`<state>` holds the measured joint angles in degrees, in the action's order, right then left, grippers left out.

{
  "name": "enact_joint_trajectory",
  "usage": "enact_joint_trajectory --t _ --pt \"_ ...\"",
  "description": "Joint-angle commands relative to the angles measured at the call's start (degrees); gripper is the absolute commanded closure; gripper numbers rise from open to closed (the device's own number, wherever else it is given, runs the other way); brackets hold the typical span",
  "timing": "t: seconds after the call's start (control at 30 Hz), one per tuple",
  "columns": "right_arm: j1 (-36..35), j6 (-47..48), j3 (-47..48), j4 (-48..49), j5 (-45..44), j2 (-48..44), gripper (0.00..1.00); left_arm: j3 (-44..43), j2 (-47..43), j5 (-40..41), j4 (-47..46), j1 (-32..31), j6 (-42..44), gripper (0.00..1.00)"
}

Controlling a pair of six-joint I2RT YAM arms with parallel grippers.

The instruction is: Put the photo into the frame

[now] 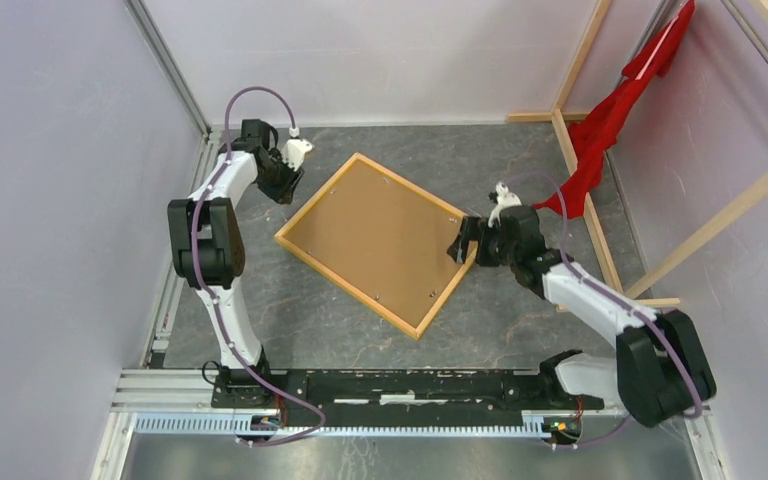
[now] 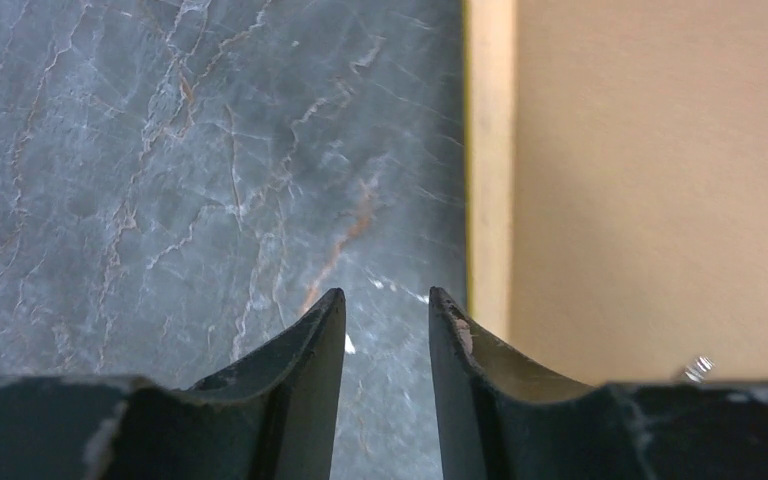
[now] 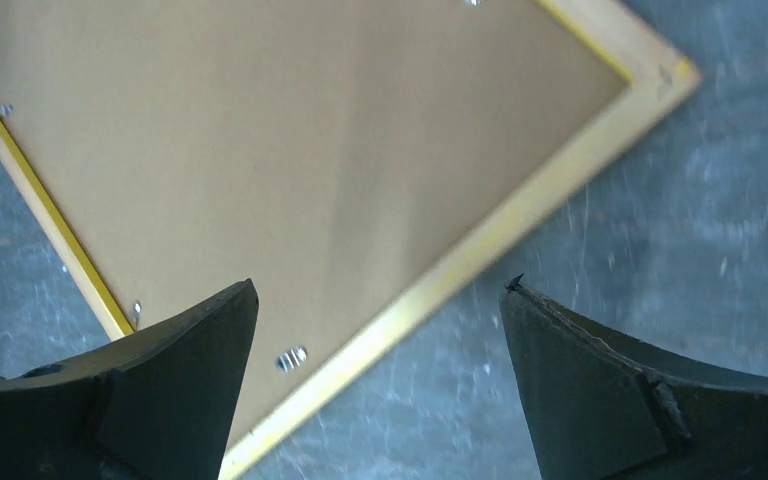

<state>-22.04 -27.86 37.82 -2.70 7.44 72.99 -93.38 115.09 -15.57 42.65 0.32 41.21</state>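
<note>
The frame (image 1: 348, 288) lies back side up and turned diagonally on the dark marble table, with a brown backing sheet (image 1: 375, 243) filling it. The photo is hidden. My left gripper (image 1: 285, 190) hovers just outside the frame's upper-left side. In the left wrist view it (image 2: 387, 297) is open a little over bare table, with the pale wood rail (image 2: 490, 150) just right of its right finger. My right gripper (image 1: 463, 245) stands wide open over the frame's right side. The rail (image 3: 520, 215) runs between its fingers and the backing (image 3: 310, 130) lies behind the left one.
Small metal tabs (image 3: 291, 357) sit along the inside of the backing's edge. Bare wooden beams (image 1: 588, 215) with a red cloth (image 1: 610, 110) stand at the back right. Grey walls close in the left and back. The arms' base rail (image 1: 360, 420) runs along the near edge.
</note>
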Motion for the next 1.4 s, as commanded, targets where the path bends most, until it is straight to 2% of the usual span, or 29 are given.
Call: enact_joint_trajectory --t 0.0,0.17,0.37,0.6,0.8,0.9,1.0,1.1,1.2,1.23,1.37 --pt "0.24 -2.88 -6.23 0.92 0.35 -7.39 0.02 -0.8 2.25 4.23 -8.85 -0.4 -6.48 0.58" --pt "0.71 -5.45 -11.11 3.55 5.73 -6.28 0.02 3.31 4.03 3.45 -9.78 -0.4 -4.7 0.6" --pt "2.25 -5.52 -9.03 8.17 9.61 0.23 0.02 14.8 -2.43 -5.15 -8.75 -0.4 3.51 0.57" --pt "4.7 -2.08 -0.77 6.21 10.73 8.53 0.02 25.94 -10.4 -9.81 -0.36 -0.4 16.68 0.56" --pt "6.26 2.64 7.39 0.11 6.93 14.3 0.02 32.09 -15.61 -12.17 9.22 -0.51 25.83 0.56" --pt "7.1 3.58 8.61 -1.02 4.97 14.95 0.02 33.76 -17.48 -13.53 14.22 -0.78 28.56 0.56" --pt "7.79 4.34 9.93 -2.01 2.64 13.47 0.02 31.62 -17.79 -16.48 19.43 1.09 29.96 0.55" --pt "7.62 4.58 10.44 -1.74 1.02 9.66 0.03 26.21 -16.32 -20.94 21.23 4.62 27.75 0.55" --pt "6.18 3.29 9.02 0.06 0.12 5.69 0.03 20.64 -13.26 -24.54 19.82 7.42 20.33 0.54" --pt "5.25 2.88 8.45 0.88 -0.1 4.75 0.03 19.36 -12.35 -25.36 17.82 7.97 16.07 0.54" --pt "-1.73 1.37 9.11 4.55 -0.91 4.98 0.04 18.4 -8.91 -28.83 15.2 8.19 11.45 0.54"
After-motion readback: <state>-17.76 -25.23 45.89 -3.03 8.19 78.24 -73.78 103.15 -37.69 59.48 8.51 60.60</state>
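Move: The frame lies back-up and askew between the hands. The left hand hovers just outside its left short rail, whose middle is about 8 cm right, 1 cm ahead and 7 cm below; the left corner is some 10 cm back and 3 cm left, the far corner 13 cm ahead and 18 cm right. From the right hand, the right short rail's middle is about 8 cm back, 4 cm left and 8 cm down; the right corner is some 7 cm ahead and 7 cm right. Sink the left gripper about 6 cm outside the left short rail, then sweep it back some 20 cm low over the table to swing that end towards the base, yawing the wrist about 25 degrees clockwise; finally rise and ease forward about 5 cm. Meanwhile drop the right gripper back and down about 5 cm outside the right short rail, drive it forward nearly 10 cm, then lift it 7 cm, fingers wide open. ##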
